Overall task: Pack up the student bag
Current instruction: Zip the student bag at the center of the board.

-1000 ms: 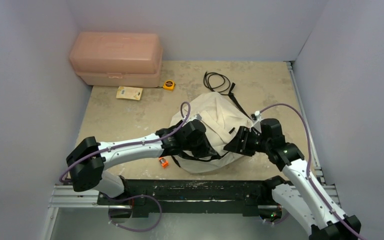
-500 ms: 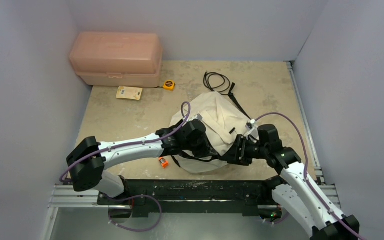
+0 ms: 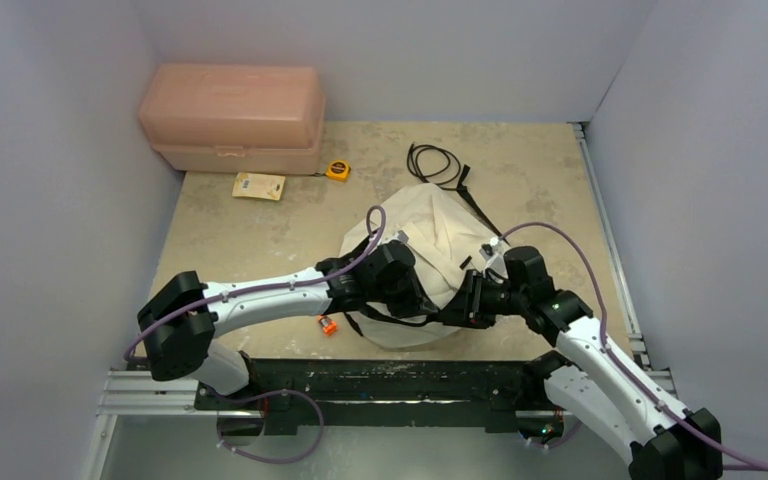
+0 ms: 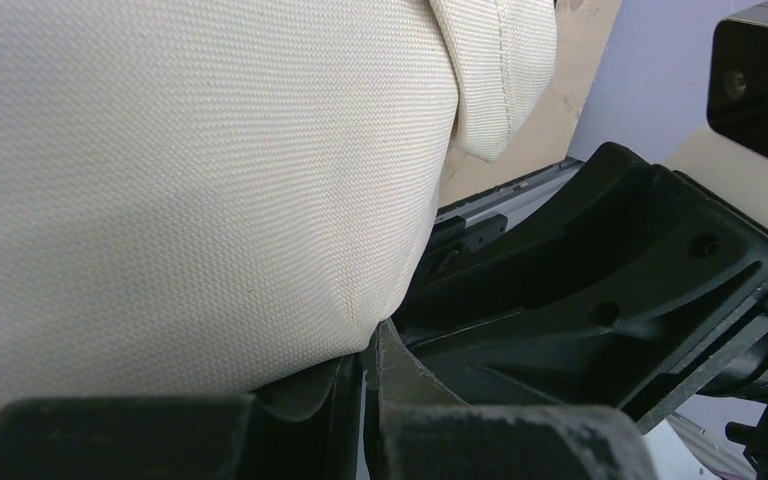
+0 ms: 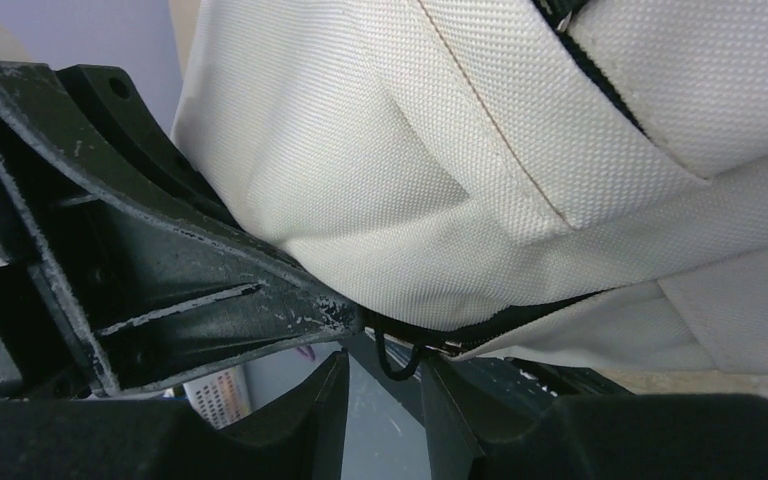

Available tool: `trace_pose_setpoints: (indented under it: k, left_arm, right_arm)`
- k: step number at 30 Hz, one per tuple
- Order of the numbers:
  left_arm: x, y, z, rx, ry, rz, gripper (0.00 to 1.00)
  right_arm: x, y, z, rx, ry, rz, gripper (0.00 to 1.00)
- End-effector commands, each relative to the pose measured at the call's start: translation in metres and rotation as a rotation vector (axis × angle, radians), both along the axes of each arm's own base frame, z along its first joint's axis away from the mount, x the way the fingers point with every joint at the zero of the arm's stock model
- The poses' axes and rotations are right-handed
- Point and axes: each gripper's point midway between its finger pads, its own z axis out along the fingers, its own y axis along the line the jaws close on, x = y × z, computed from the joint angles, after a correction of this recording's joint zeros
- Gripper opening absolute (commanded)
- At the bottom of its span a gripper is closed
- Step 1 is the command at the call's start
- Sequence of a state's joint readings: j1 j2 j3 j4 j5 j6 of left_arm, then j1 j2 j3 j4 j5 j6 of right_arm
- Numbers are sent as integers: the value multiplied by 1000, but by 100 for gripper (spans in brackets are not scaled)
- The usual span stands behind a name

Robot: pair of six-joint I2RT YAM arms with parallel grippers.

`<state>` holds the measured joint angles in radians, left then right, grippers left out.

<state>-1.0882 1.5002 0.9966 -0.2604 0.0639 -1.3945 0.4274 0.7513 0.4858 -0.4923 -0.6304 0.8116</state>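
Note:
The student bag (image 3: pixel 435 235), cream fabric with black zipper lines, lies in the middle of the table. My left gripper (image 3: pixel 412 296) sits at its near edge. In the left wrist view that gripper (image 4: pixel 372 345) is shut, with a fold of the bag's cloth (image 4: pixel 210 180) pinched at its tips. My right gripper (image 3: pixel 468 300) faces it from the right. In the right wrist view its jaws (image 5: pixel 385 385) stand partly open. A black zipper pull loop (image 5: pixel 397 362) hangs between the fingertips, under the bag (image 5: pixel 440 170).
A pink plastic box (image 3: pixel 232 118) stands at the back left. Near it lie a yellow tape measure (image 3: pixel 337 170) and a yellow card (image 3: pixel 259 186). A black cable (image 3: pixel 438 163) lies behind the bag, and a small orange object (image 3: pixel 328 325) near the front edge.
My right gripper has moved left and nearer, up to the bag's near edge, and its jaws have narrowed. The left arm has barely shifted.

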Motion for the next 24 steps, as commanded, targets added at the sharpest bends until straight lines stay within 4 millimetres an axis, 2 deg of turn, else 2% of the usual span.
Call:
trace_pose_setpoints:
  k: [1,6,9,13,16,20,24]
  left_arm:
    - [-2,-24,35,-114,-42,-46,0]
    - [-4,-23,33,-104,-44,-56,0]
    - [-5,-19,32,-100,-70,-74,0]
    - [-7,-6,38,-97,-134,-95,43]
    - [-13,3,50,-119,-155,-105,55]
    - [-24,3,58,-154,-125,-122,60]
    - [-26,-6,59,-245,-68,-89,56]
  right_arm:
    - [11,6,3,-22,-44,-17,30]
    - [15,2,-6,-57,-48,-43,1]
    - [12,-2,-12,-75,-54,-35,0]
    - [9,-8,-21,-122,-107,14,0]
    - [8,-7,-24,-116,-169,68,0]
    - [5,4,-13,-28,-246,129,0]
    - [8,7,2,9,-341,140,0]
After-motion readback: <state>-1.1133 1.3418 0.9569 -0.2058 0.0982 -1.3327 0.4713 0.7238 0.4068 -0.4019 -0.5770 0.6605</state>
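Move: At the bag's near edge the two hands meet: the zipper pull is already pinched in the left hand's shut fingertips, while its loop lies between the right hand's half-open fingers, about 1 cm to that hand's left and 1 cm below it. From the right hand, the bag's small black tab is roughly 10 cm ahead and 5 cm to the right, the black strap's middle some 8 cm left and level ahead, both a little lower. Closing on the zipper pull's loop while sinking about 1 cm, the right fingers pinch it before the left hand, holding still until then, opens a little over halfway and lets go. The left hand then lifts clear, up about 5 cm and back 2 cm, as the right keeps its pinch, eases down another centimetre or so and turns its wrist some 10 degrees. ##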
